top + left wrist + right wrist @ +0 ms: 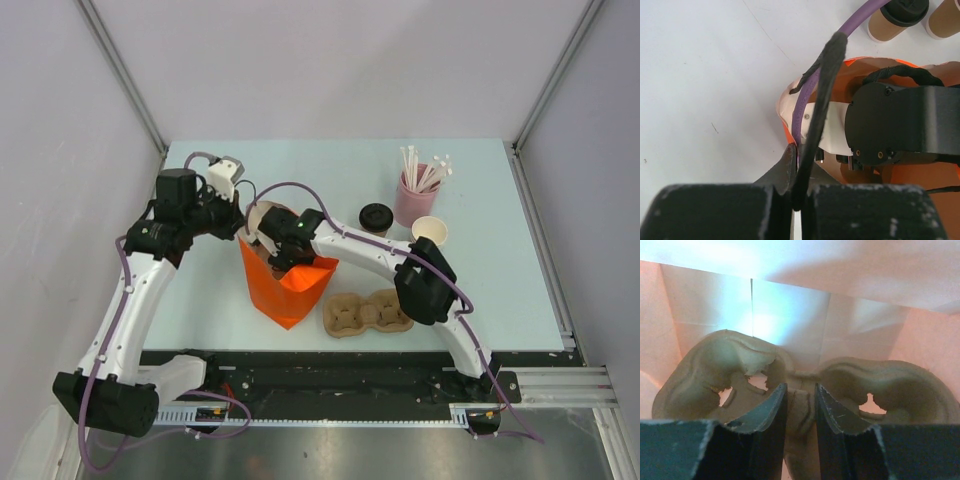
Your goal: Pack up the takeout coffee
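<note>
The takeout coffee [376,218], a brown cup with a black lid, stands on the table right of the orange bag [290,292]; it also shows in the left wrist view [895,19]. My left gripper [242,224] [799,167] is shut on the bag's black handle [824,100] at the bag's left rim. My right gripper [278,254] [800,396] reaches down inside the bag. Its fingers press both sides of the middle ridge of a pulp cup carrier [715,370] lying on the bag's floor.
A second pulp cup carrier [366,312] lies on the table right of the bag. A pink straw holder [412,200] with white straws and a lidless brown cup [430,232] stand behind it. My right arm [380,258] spans above the carrier.
</note>
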Available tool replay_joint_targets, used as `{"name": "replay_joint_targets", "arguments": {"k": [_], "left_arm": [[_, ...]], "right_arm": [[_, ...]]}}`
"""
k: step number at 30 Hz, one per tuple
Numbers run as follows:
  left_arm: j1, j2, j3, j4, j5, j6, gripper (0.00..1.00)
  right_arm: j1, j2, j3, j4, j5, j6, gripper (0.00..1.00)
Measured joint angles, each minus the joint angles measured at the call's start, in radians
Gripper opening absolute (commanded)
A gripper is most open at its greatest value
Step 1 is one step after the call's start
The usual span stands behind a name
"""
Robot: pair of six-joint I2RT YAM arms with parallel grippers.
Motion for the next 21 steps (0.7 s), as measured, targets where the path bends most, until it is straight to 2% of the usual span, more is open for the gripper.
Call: {"name": "replay_joint_targets", "arguments": {"k": [3, 16, 19, 20, 21], "left_arm": [[0.004, 0.002, -0.001, 0.006, 0.011, -0.005, 0.00], [-0.006, -0.015, -0.024, 0.041, 0.048, 0.008, 0.00], [-0.013, -0.023, -0.024, 0.039, 0.054, 0.021, 0.00], [-0.016, -0.026, -0.024, 0.039, 0.054, 0.025, 0.00], [-0.018, -0.027, -0.024, 0.036, 0.054, 0.030, 0.00]], "right_arm": [[-0.002, 0.000, -0.011, 0.021, -0.001, 0.002, 0.43], [0.014, -0.108, -0.153, 0.108, 0.021, 0.064, 0.68], [0.017, -0.131, -0.175, 0.111, 0.022, 0.074, 0.77], [0.016, -0.139, -0.182, 0.111, 0.022, 0.076, 0.88], [0.016, -0.148, -0.189, 0.115, 0.021, 0.077, 0.89]]}}
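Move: The cup carrier sits inside the orange bag with its middle bridge right at the right fingertips, about 1 cm below the hand point. The lidded coffee cup stands roughly 9 cm ahead and 18 cm to the right of this hand, the spare carrier some 9 cm back and 17 cm right. From the left hand, the carrier in the bag lies about 4 cm back, 8 cm right and 18 cm down. The right fingers open off the carrier's middle, rising back about 2 cm, while the left keeps the bag handle. ##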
